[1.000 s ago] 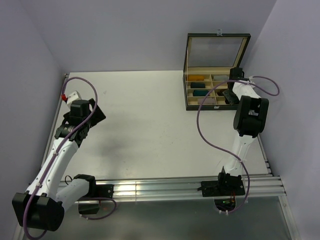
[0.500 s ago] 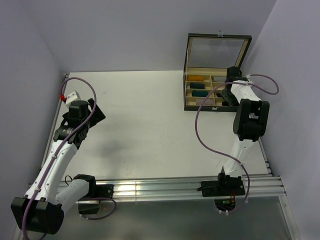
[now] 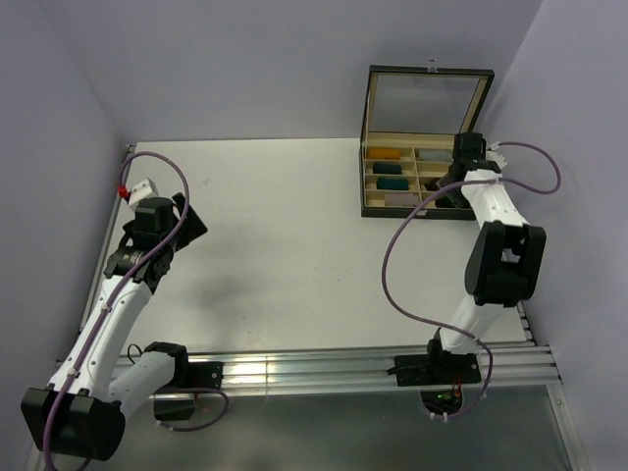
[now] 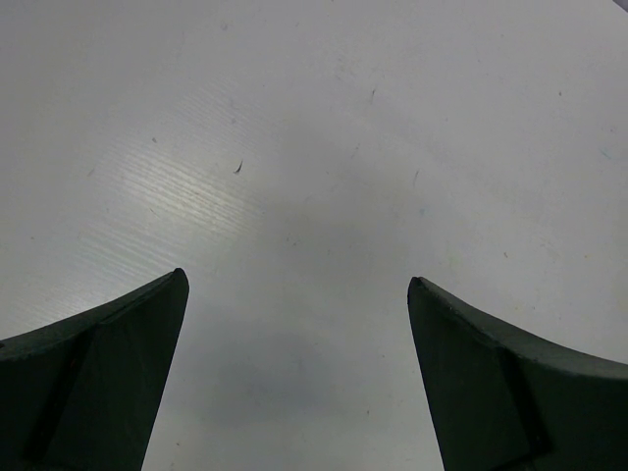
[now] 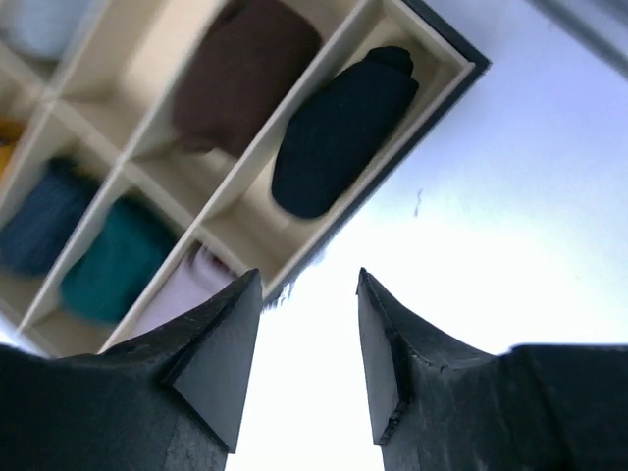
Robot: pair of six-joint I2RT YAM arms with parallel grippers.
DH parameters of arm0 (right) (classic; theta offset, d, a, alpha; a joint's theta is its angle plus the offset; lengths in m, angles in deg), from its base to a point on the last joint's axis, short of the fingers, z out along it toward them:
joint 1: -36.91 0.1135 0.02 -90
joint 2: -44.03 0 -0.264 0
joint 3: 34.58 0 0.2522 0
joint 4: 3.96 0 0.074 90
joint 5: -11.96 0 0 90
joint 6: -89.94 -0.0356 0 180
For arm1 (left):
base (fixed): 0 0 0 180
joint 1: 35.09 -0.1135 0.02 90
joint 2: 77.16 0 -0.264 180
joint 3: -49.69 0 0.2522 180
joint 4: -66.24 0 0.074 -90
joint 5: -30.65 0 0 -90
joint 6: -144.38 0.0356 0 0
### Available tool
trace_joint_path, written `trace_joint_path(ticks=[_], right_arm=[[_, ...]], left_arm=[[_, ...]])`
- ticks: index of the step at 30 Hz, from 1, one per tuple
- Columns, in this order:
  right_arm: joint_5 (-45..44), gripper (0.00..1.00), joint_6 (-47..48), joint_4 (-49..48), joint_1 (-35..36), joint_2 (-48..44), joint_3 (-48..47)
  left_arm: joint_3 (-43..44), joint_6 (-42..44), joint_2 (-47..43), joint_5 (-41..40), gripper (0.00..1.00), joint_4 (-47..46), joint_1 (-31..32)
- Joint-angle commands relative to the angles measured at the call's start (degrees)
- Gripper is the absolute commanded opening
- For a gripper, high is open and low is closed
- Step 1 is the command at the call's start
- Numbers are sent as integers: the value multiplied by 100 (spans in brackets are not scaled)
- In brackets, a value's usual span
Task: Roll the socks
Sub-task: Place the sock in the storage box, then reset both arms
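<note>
In the right wrist view a dark brown sock (image 5: 245, 74) and a black sock (image 5: 343, 132) lie bundled in neighbouring compartments at the corner of a divided box (image 5: 432, 54). My right gripper (image 5: 309, 280) is open and holds nothing. It hangs just outside that corner over the white table. From above, the right gripper (image 3: 449, 191) sits at the box's front right corner, and the arm hides both socks. My left gripper (image 4: 297, 285) is wide open above bare table, and the top view places the left gripper (image 3: 188, 222) far left.
The box (image 3: 365, 209) stands at the back right with its glass lid (image 3: 427, 98) upright. Its other compartments hold mustard (image 3: 386, 152), teal (image 3: 391, 183) and grey (image 3: 432, 153) bundles. Walls close in on the left, back and right. A metal rail (image 3: 324, 368) runs along the near edge.
The right arm's elbow has swung right and nearer, and its wrist has shifted right beside the box. The left arm has barely moved.
</note>
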Motion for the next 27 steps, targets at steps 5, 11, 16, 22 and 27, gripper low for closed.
trace_joint_path(ticks=[5,11,16,22,27], right_arm=[[7,61,757,-525,172,-2438,697],[-72,73,1355,-33,181,-4466,952],[-10,79,1672,537,173,-5893,918],[235,84,2226,829,173,-7308,1137],[271,85,2569,846,383,-8327,1655]], left_arm=[[88,64,-196,-121,99,-108,22],[580,-68,-345,-209,99,295,13],[1441,-104,-556,-148,100,902,13],[2425,169,-925,-314,100,1658,13],[2795,292,-1487,-446,100,1852,22]])
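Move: The black sock already lies in the front-right compartment of the storage box, about 5 cm ahead of the empty right hand, 4 cm to its right and 9 cm below it. From that hand, the brown sock is some 10 cm ahead and 2 cm right; the mauve roll 5 cm ahead and 11 cm left; the teal roll 10 cm ahead and 14 cm left, all similarly low. From the left hand the black sock is roughly 18 cm ahead, 73 cm right and 16 cm lower. Up and then sharply back as well, the right hand leaves the storage box empty, rising about 29 cm and withdrawing nearly as far, while its fingers open wider from half open and its wrist tips up some 50 degrees from a steep downward point. The open left hand, over bare table, starts later, climbing about 19 cm and easing back 6 cm as it tilts upward. ##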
